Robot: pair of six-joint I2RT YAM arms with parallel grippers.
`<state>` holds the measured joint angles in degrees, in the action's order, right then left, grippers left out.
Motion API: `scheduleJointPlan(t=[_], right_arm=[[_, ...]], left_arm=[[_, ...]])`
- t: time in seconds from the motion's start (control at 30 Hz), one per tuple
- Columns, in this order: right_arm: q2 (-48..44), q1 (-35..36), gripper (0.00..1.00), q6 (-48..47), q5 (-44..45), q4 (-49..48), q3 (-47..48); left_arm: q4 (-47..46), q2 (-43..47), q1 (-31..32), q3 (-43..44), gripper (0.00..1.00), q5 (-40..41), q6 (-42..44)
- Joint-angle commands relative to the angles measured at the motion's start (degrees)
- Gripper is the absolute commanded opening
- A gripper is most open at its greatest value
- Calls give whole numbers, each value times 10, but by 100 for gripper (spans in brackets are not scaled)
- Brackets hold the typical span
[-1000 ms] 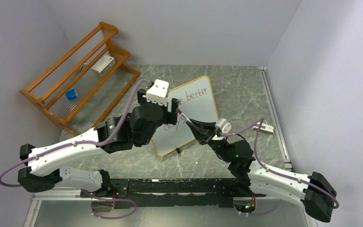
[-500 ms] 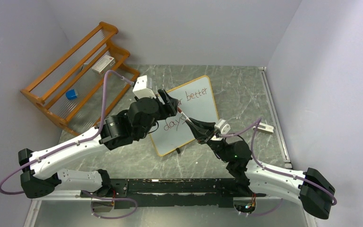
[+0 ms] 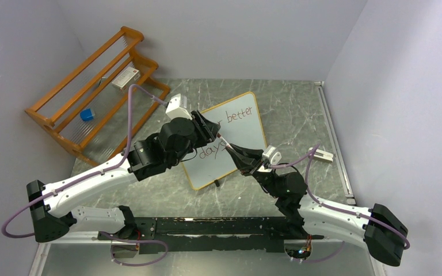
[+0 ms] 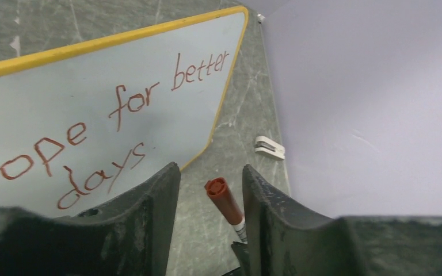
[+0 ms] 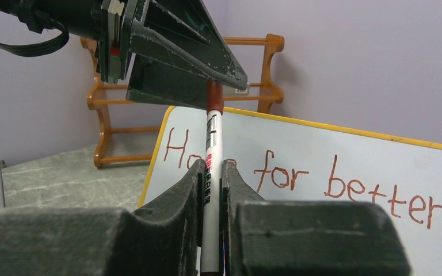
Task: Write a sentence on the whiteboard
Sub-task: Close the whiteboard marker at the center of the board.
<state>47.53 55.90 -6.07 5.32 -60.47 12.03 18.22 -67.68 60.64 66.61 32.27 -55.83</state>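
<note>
The whiteboard (image 3: 247, 135) lies tilted on the marble table, with the sentence (image 3: 235, 116) "Hope for better days" in red-brown ink in two rows. The sentence (image 4: 132, 103) also shows in the left wrist view. My right gripper (image 3: 233, 150) hovers over the board's lower edge, shut on a white marker (image 5: 212, 135) that points out from between its pads toward my left gripper. My left gripper (image 4: 210, 172) stands open around the marker's red-brown end (image 4: 223, 201), which sits close to the right finger with a gap on the left. In the right wrist view the left fingers (image 5: 195, 52) cover the marker's top.
An orange wooden rack (image 3: 101, 86) stands at the back left, holding a blue cube (image 3: 87, 115) and a small white box (image 3: 125, 77). A small white object (image 3: 323, 154) lies on the table right of the board, near the right wall.
My left wrist has turned and its gripper has come down around the marker's red end, with the jaws narrowing. The right gripper and the marker have stayed put.
</note>
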Motion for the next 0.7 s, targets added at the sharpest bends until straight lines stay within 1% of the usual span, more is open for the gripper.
scheduleJointPlan(t=[0.0, 0.13, 0.23, 0.3, 0.5, 0.67], right_arm=[[4, 2, 0, 1, -5, -34, -2], [5, 3, 0, 2, -8, -37, -2], [5, 4, 0, 4, -3, -46, -4], [4, 4, 0, 6, 0, -54, -6], [4, 4, 0, 7, 12, -100, -6], [5, 4, 0, 8, -14, -86, 16]], left_arm=[[-35, -4, -4, -2, 44, -20, -26], [-39, -1, -5, -9, 27, -21, -35], [-52, 6, -5, -22, 13, -34, -46], [-53, 9, -5, -33, 6, -45, -65], [-87, 29, -5, -79, 5, -82, -127], [-102, 29, -5, -87, 5, -118, -137]])
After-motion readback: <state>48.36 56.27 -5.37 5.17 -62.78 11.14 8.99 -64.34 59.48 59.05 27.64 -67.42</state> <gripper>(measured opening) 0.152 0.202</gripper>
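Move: The marker, red cap uppermost, stands in my right gripper; the cap is about 1 cm to the right of my left hand point and 1 cm below it, between the half-open fingers. The right gripper is some 3 cm back, 5 cm right and 6 cm below my left hand. The whiteboard's middle lies roughly 8 cm ahead, 2 cm right and 18 cm below it. From my right hand, the cap is about 3 cm ahead, 4 cm left and 5 cm above. I shut my left fingers from about half open until they stop on the red cap and pinch it, easing that hand about 1 cm to the right. Keeping the pinch, I go on rolling the left wrist, left side down, some 15 degrees in all, while my right hand holds the marker almost still against it. ##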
